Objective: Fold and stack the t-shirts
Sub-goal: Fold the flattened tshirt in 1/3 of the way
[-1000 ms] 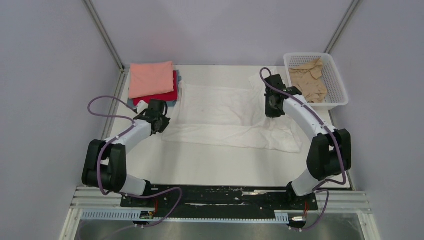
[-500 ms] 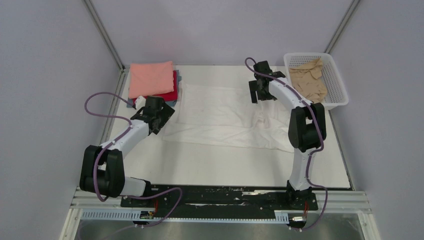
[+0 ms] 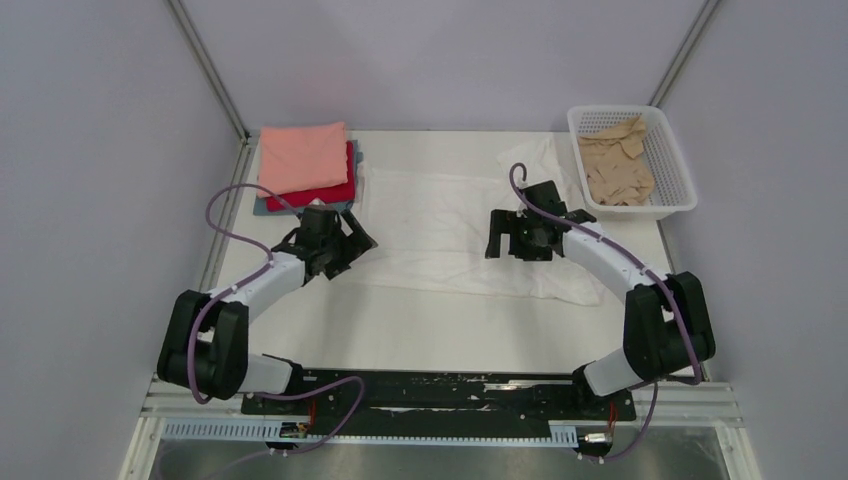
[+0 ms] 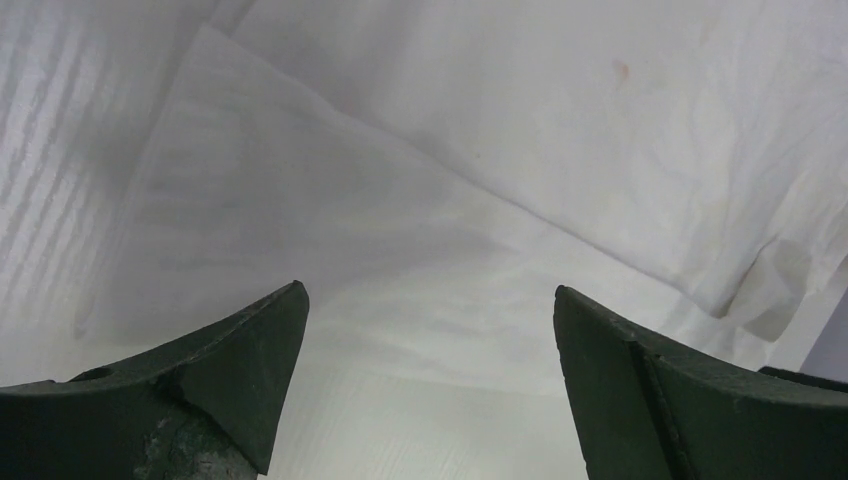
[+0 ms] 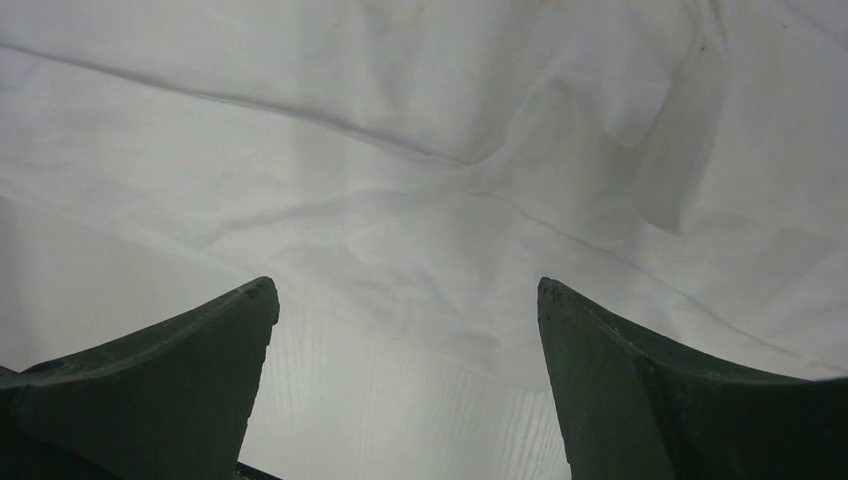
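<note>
A large white t-shirt (image 3: 440, 225) lies spread across the middle of the table, wrinkled at its right end. My left gripper (image 3: 356, 241) hangs open over the shirt's left edge, with nothing between its fingers; the left wrist view shows white cloth (image 4: 500, 150) beyond the open gripper (image 4: 430, 290). My right gripper (image 3: 500, 238) is open above the shirt's right half, and its wrist view shows creased cloth (image 5: 400, 150) past the empty gripper (image 5: 405, 285). A salmon-pink folded shirt (image 3: 302, 157) tops a red one (image 3: 330, 192) and a grey-blue one (image 3: 262, 207) at back left.
A white lattice basket (image 3: 680, 195) at the back right holds a crumpled tan-beige shirt (image 3: 615, 165). Metal frame posts rise at both back corners. Bare table runs between the white shirt and the arm bases.
Both grippers went from shut to open. The left one shifted right along the shirt's left edge. The right arm swung to the back, then came forward and left over the shirt.
</note>
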Motion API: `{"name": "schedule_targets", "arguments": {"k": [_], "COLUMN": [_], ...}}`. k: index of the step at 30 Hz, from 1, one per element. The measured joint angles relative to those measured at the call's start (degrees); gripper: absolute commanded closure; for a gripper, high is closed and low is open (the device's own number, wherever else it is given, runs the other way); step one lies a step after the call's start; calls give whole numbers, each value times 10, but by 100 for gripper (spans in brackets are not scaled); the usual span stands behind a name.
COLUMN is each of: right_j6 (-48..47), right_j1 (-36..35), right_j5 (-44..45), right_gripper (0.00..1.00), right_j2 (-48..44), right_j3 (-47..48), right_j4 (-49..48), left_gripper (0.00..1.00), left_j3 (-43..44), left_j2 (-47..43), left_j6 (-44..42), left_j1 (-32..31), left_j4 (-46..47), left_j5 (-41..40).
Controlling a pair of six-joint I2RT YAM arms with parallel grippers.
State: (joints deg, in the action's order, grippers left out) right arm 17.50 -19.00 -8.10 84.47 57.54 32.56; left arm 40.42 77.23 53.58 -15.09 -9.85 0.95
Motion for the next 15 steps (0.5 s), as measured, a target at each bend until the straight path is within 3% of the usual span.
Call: {"name": "schedule_targets", "arguments": {"k": [6,15], "right_j6": [10,-1], "right_j1": [1,49], "right_j5": [9,171], "right_gripper": [0,0], "right_j2": [66,214], "right_j3": [-4,110], "right_j4": [-51,-83], "left_gripper": [0,0], "left_j3": [-38,-56], "left_j2": [30,22], "left_j6": [-1,1], "left_j1": [-6,2], "left_j4": [29,61], "left_j5": [16,5]}}
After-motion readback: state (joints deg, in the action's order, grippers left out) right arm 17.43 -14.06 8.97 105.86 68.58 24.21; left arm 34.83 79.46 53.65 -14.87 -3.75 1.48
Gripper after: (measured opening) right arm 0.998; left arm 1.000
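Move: Ahead of the open right hand by about 8 cm and 4 cm to its right, some 6 cm below, lies the crumpled right part of the white shirt's folded-over flap. The far sleeve is roughly 26 cm ahead and 4 cm right, the basket 25 cm ahead and 25 cm right. The left hand hovers about 4 cm above the flap's left end, barely 1 cm behind it; the folded stack is some 23 cm ahead and 11 cm left. Sinking about 3 cm and drawing back slightly, the open left hand sets its fingers on the flap's left end and stays there. The open right hand drops first, then sweeps forward some 10 cm and right about 6 cm, down close over the crumpled cloth, rolling its left side down and turning clockwise by roughly 15 degrees. ##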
